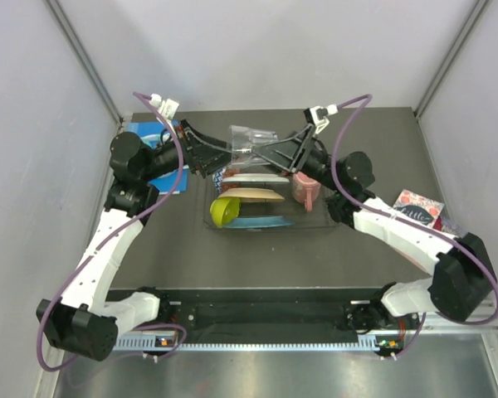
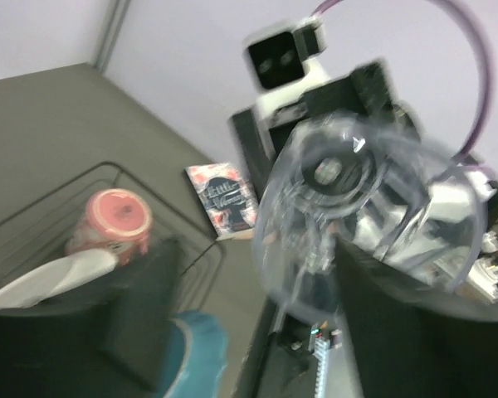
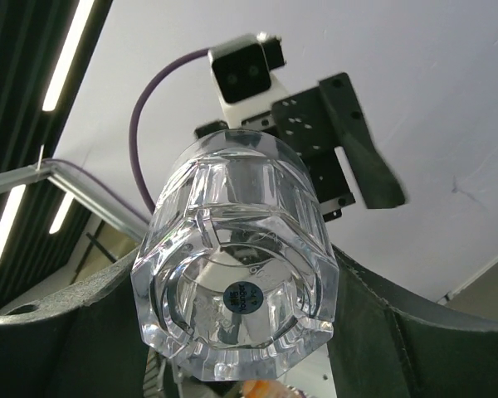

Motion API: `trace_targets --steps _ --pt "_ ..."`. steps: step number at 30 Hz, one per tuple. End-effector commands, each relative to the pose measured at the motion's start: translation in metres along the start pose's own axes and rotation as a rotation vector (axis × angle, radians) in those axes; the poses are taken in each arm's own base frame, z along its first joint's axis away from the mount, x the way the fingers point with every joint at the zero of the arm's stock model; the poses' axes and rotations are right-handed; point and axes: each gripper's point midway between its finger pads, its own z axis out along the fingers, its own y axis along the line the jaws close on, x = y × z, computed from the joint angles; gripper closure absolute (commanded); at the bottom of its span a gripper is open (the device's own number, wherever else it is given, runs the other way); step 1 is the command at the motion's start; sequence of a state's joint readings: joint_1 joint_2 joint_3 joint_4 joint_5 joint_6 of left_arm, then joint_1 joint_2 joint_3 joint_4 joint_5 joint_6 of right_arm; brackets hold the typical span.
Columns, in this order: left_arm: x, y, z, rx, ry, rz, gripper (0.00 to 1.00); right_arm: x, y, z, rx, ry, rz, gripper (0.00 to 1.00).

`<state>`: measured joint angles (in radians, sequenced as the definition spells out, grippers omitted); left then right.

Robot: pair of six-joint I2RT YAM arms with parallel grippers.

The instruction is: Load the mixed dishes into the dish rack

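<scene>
The small clear glass (image 1: 251,143) hangs in the air above the far side of the dish rack (image 1: 270,231), lying on its side between the two arms. My right gripper (image 1: 264,153) is shut on it: in the right wrist view its thick base (image 3: 236,274) sits wedged between both dark fingers. My left gripper (image 1: 218,157) stands open just left of the glass, its mouth (image 2: 365,207) facing that wrist camera, blurred. In the rack are a lime-green bowl (image 1: 225,211), a cream plate (image 1: 253,195), a teal plate (image 1: 266,222) and a pink mug (image 1: 305,189).
A printed card (image 1: 419,207) lies on the table to the right of the rack, also seen beyond the rack wires (image 2: 224,197). A blue-teal object (image 1: 149,131) lies at the back left behind the left arm. Grey walls close in both sides.
</scene>
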<state>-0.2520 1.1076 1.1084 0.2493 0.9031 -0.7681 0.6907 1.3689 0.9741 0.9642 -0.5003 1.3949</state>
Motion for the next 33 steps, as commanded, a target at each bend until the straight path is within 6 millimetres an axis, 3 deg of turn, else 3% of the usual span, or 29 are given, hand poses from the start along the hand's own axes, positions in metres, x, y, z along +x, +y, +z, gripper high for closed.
trace_targets --steps 1,2,5,8,9,10,12,13,14,15,16,19,23,27,33 --pt "0.007 0.004 -0.009 -0.054 0.019 0.072 0.01 -0.027 0.054 -0.011 -0.053 -0.078 -0.220 1.00" --pt "0.009 0.006 -0.010 -0.062 0.021 0.075 0.01 -0.028 0.061 -0.013 -0.047 -0.079 -0.246 1.00" --pt "0.005 0.004 -0.014 -0.078 -0.003 0.124 0.01 -0.029 0.053 -0.018 0.035 -0.071 -0.297 1.00" --pt "-0.004 -0.001 -0.019 -0.091 -0.007 0.177 0.01 -0.032 0.033 -0.028 0.153 -0.042 -0.340 1.00" --pt "-0.003 0.002 -0.022 -0.115 0.009 0.181 0.01 -0.032 0.018 -0.036 0.267 -0.012 -0.326 1.00" --pt "-0.007 0.008 -0.026 -0.146 0.007 0.184 0.01 -0.037 0.008 -0.043 0.343 0.004 -0.427 1.00" --pt "-0.019 0.007 -0.034 -0.169 -0.011 0.217 0.01 -0.051 0.011 -0.053 0.492 0.015 -0.539 1.00" --pt "-0.027 0.017 -0.044 -0.209 -0.030 0.220 0.01 -0.053 -0.016 -0.079 0.675 0.064 -0.594 1.00" --pt "-0.029 0.021 -0.049 -0.219 -0.029 0.214 0.01 -0.053 -0.025 -0.092 0.756 0.096 -0.608 1.00" --pt "-0.031 0.031 -0.053 -0.243 -0.025 0.193 0.01 -0.060 -0.018 -0.097 0.798 0.101 -0.651 1.00" --pt "-0.034 0.041 -0.060 -0.284 -0.023 0.166 0.01 -0.061 -0.032 -0.122 0.935 0.142 -0.686 1.00" --pt "-0.036 0.075 -0.079 -0.373 -0.003 0.084 0.01 -0.066 -0.044 -0.153 1.103 0.185 -0.720 1.00" --pt "-0.027 0.105 -0.095 -0.470 0.060 0.108 0.01 -0.048 -0.078 -0.208 1.346 0.319 -0.672 1.00" --pt "-0.024 0.112 -0.105 -0.529 0.073 0.154 0.01 -0.035 -0.099 -0.241 1.449 0.348 -0.649 1.00" --pt "-0.015 0.112 -0.107 -0.529 0.069 0.162 0.01 -0.031 -0.119 -0.253 1.500 0.391 -0.652 1.00"
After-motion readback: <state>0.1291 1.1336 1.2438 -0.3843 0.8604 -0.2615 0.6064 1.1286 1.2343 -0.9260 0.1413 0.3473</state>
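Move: The glass in the right hand, mouth towards the left hand, is bound for the dish rack's free front-right corner: about 11 cm ahead of the right hand, 16 cm to its right and 38 cm below. The pink mug stands some 8 cm beyond that corner spot and 2 cm left of it; the teal plate is about 7 cm ahead, 3 cm left and 38 cm below the right hand. From the left hand the spot lies roughly 10 cm ahead, 29 cm right, 36 cm down. Rightward first, then steeply down as well, the right hand carries the glass some 19 cm right and 21 cm down towards the rack's front-right corner, rolling over about 90 degrees until its fingers point forward and down, grip kept. The left hand opens fully and, after a slow start, swings off left, also a little down and forward, away from the glass, turning counter-clockwise. ##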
